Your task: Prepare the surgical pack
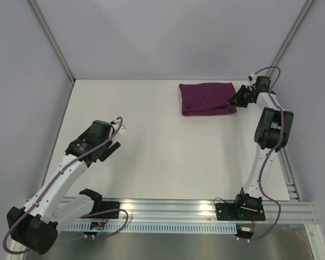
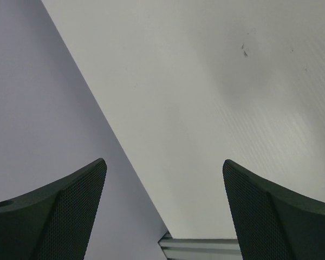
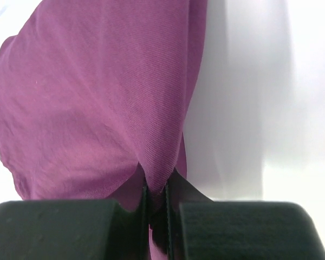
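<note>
A dark-purple cloth [image 1: 207, 98] lies folded at the back of the white table [image 1: 162, 157], right of centre. My right gripper [image 1: 239, 97] sits at the cloth's right edge and is shut on it. In the right wrist view a pinched fold of the cloth [image 3: 97, 103] runs down between the closed jaws of my right gripper [image 3: 158, 197]. My left gripper [image 1: 112, 145] hovers over the left half of the table, far from the cloth. It is open with nothing between its fingers [image 2: 76, 211]. No other item of the surgical pack shows in any view.
Grey walls with metal posts [image 1: 51, 40] close in the table at the left, back and right. An aluminium rail [image 1: 173, 208] holding both arm bases runs along the near edge. The left wrist view shows the table's left edge [image 2: 105, 127] and a rail corner [image 2: 197, 249].
</note>
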`<state>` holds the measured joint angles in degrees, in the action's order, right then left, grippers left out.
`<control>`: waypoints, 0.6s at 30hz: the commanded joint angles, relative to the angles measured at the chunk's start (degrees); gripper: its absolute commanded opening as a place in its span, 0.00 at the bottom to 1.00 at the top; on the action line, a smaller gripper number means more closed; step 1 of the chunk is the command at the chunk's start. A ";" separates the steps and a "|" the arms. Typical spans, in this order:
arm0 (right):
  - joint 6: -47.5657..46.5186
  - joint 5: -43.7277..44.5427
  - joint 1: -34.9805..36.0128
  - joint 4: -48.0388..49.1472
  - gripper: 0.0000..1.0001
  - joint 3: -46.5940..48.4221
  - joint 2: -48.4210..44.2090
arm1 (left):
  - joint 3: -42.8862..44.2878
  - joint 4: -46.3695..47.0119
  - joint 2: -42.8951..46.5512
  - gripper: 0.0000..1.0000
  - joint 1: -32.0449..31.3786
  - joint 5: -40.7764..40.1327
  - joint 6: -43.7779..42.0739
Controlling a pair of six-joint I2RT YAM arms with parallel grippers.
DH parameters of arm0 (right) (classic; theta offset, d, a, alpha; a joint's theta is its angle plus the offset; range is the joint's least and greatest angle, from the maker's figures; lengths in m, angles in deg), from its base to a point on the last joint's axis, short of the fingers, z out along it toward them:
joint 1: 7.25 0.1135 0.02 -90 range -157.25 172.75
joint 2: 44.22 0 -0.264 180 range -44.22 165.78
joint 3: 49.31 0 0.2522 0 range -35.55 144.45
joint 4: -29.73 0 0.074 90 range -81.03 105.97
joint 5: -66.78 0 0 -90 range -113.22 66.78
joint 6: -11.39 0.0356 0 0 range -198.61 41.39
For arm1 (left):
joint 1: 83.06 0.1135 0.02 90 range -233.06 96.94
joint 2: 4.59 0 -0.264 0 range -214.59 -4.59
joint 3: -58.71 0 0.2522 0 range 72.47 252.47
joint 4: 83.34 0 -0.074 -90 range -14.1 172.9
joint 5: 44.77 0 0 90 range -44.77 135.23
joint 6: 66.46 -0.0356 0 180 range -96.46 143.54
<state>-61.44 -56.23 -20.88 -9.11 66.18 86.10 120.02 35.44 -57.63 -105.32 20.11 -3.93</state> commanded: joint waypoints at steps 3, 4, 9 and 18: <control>-2.85 3.83 -5.18 -13.41 0.02 13.64 7.57 | 4.22 0.36 -3.47 0.96 0.99 -3.17 -0.49; -2.84 4.62 -5.88 -13.50 0.02 14.45 8.10 | 4.65 0.18 -4.00 0.96 1.08 -3.26 -0.57; -4.51 5.59 -7.03 -17.98 0.09 21.31 11.70 | 5.36 -0.18 -6.46 0.96 1.61 -3.44 -0.40; -3.99 17.79 -7.11 -16.86 1.00 17.20 4.61 | 5.62 -0.61 -6.91 0.96 1.87 -1.42 0.13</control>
<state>-65.83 -49.06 -27.41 -25.20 85.20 95.78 122.95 35.37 -64.82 -103.92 18.21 -3.86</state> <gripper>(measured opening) 0.987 0.964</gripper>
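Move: The right hand still pinches the right edge of the folded maroon cloth, its middle some 13 cm to that hand's left, level fore and aft and about 2 cm below. The table's right edge runs roughly 14 cm to the right, level with the hand; its far edge lies about 12 cm straight ahead, both slightly lower. From the idle left hand the cloth is about 32 cm ahead, 54 cm to the right and 13 cm lower. Keeping its pinch on the cloth's right edge, the right hand drags the cloth about 6 cm right and a little forward, slowing to a near stop. The fingers then open wide and let go while the hand slides another 3 cm right towards the table's side edge, sinking and easing back about a centimetre each, with a slight tilt. ##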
